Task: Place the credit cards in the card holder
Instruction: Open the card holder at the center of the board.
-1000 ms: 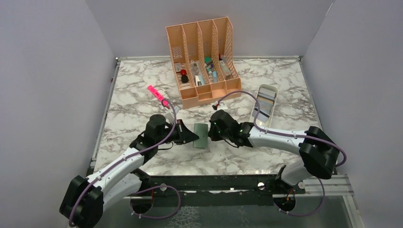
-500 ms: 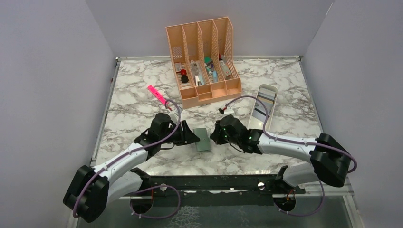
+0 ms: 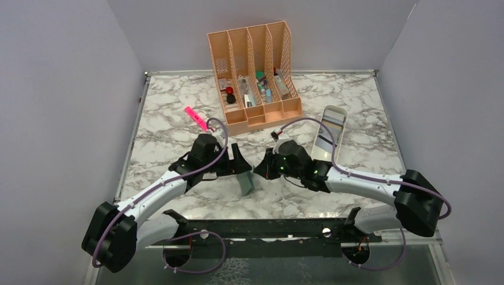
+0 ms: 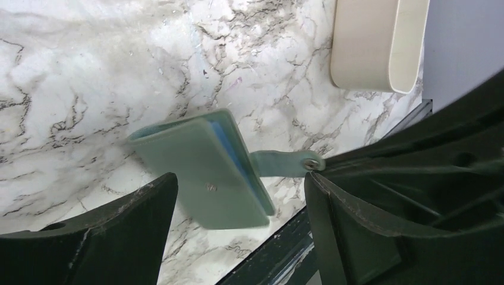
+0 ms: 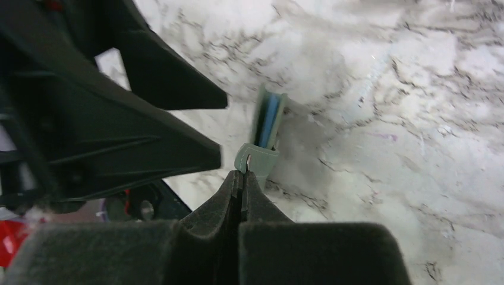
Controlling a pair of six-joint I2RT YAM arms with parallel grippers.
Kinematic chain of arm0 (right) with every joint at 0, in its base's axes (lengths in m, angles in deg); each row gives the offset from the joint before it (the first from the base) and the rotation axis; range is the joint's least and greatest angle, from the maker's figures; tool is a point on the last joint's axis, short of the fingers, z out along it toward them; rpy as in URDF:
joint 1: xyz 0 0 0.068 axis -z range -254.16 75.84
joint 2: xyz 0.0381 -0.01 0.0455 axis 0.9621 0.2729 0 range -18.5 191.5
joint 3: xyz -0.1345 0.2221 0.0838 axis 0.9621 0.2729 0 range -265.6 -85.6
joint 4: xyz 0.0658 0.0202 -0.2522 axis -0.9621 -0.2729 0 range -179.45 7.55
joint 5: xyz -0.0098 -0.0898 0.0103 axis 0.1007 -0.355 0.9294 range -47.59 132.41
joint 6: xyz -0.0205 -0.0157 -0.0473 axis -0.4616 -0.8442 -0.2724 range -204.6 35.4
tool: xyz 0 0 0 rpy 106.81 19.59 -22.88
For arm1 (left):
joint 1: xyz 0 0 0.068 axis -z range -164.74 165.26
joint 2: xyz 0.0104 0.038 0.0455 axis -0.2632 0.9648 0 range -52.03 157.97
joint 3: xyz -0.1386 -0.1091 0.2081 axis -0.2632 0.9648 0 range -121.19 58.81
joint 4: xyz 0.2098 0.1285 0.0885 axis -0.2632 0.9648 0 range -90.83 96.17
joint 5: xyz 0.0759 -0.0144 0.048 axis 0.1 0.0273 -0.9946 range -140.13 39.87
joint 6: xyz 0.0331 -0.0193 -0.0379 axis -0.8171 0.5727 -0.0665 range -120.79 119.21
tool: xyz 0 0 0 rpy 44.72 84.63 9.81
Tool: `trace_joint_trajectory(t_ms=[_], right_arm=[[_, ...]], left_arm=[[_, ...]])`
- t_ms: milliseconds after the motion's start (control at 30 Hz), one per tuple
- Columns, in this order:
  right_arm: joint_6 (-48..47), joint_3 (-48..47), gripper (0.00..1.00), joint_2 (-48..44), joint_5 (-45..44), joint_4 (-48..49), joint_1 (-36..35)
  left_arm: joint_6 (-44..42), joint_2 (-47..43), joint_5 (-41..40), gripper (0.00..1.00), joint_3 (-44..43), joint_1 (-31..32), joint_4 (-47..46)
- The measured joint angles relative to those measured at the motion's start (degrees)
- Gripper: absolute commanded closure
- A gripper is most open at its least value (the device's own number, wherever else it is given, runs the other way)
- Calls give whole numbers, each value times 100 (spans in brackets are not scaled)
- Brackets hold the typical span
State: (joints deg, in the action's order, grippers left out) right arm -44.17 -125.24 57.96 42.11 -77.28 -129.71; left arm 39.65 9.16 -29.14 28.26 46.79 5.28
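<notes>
The grey-green card holder stands tilted on its edge on the marble between the two grippers, its blue inner pockets showing along one side. My right gripper is shut on the holder's snap tab. My left gripper is open, its fingers on either side of the holder and apart from it. Gold and dark credit cards lie in the white tray at the right.
The long white tray lies right of centre. A peach slotted organizer with small items stands at the back. A pink highlighter lies left of it. The table's dark near edge runs just beyond the holder.
My left gripper has opened and let go of the card holder. The right gripper, still shut on the tab, has shifted left and the holder has tipped up onto its edge.
</notes>
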Motion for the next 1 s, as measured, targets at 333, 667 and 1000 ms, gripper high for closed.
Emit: trace_joint_trajectory(t_ms=[333, 667, 1000], right_arm=[[389, 59, 99, -201, 284, 393, 2], [459, 166, 99, -286, -299, 85, 2], [457, 481, 99, -407, -1047, -658, 46]], left_arm=[[-52, -136, -151, 18, 238, 0, 210], [-114, -195, -420, 21, 369, 0, 380], [-107, -210, -455, 25, 444, 0, 378]])
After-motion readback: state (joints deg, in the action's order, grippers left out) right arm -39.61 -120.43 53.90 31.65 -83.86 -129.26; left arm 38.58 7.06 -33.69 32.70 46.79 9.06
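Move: The card holder hangs part-open by its strap from my closed right fingers, its middle about 3 cm back, 3 cm left and 4 cm below that hand. From my left hand, open over it, it is some 3 cm back, level sideways and 5 cm lower. The pink highlighter is roughly 17 cm ahead and 18 cm left of my left hand, on the table; the pale tray is about 15 cm ahead and 25 cm right of my right hand. Keeping the strap pinched, I first raise my right hand about 2.5 cm, then swing it some 6 cm to the right and 5 cm down, turning it slightly clockwise, to draw the cover away from the other leaf. Meanwhile my left hand, fingers staying wide, sinks to the holder and eases left and a little back, ending with its fingertips close around the opening leaves. ##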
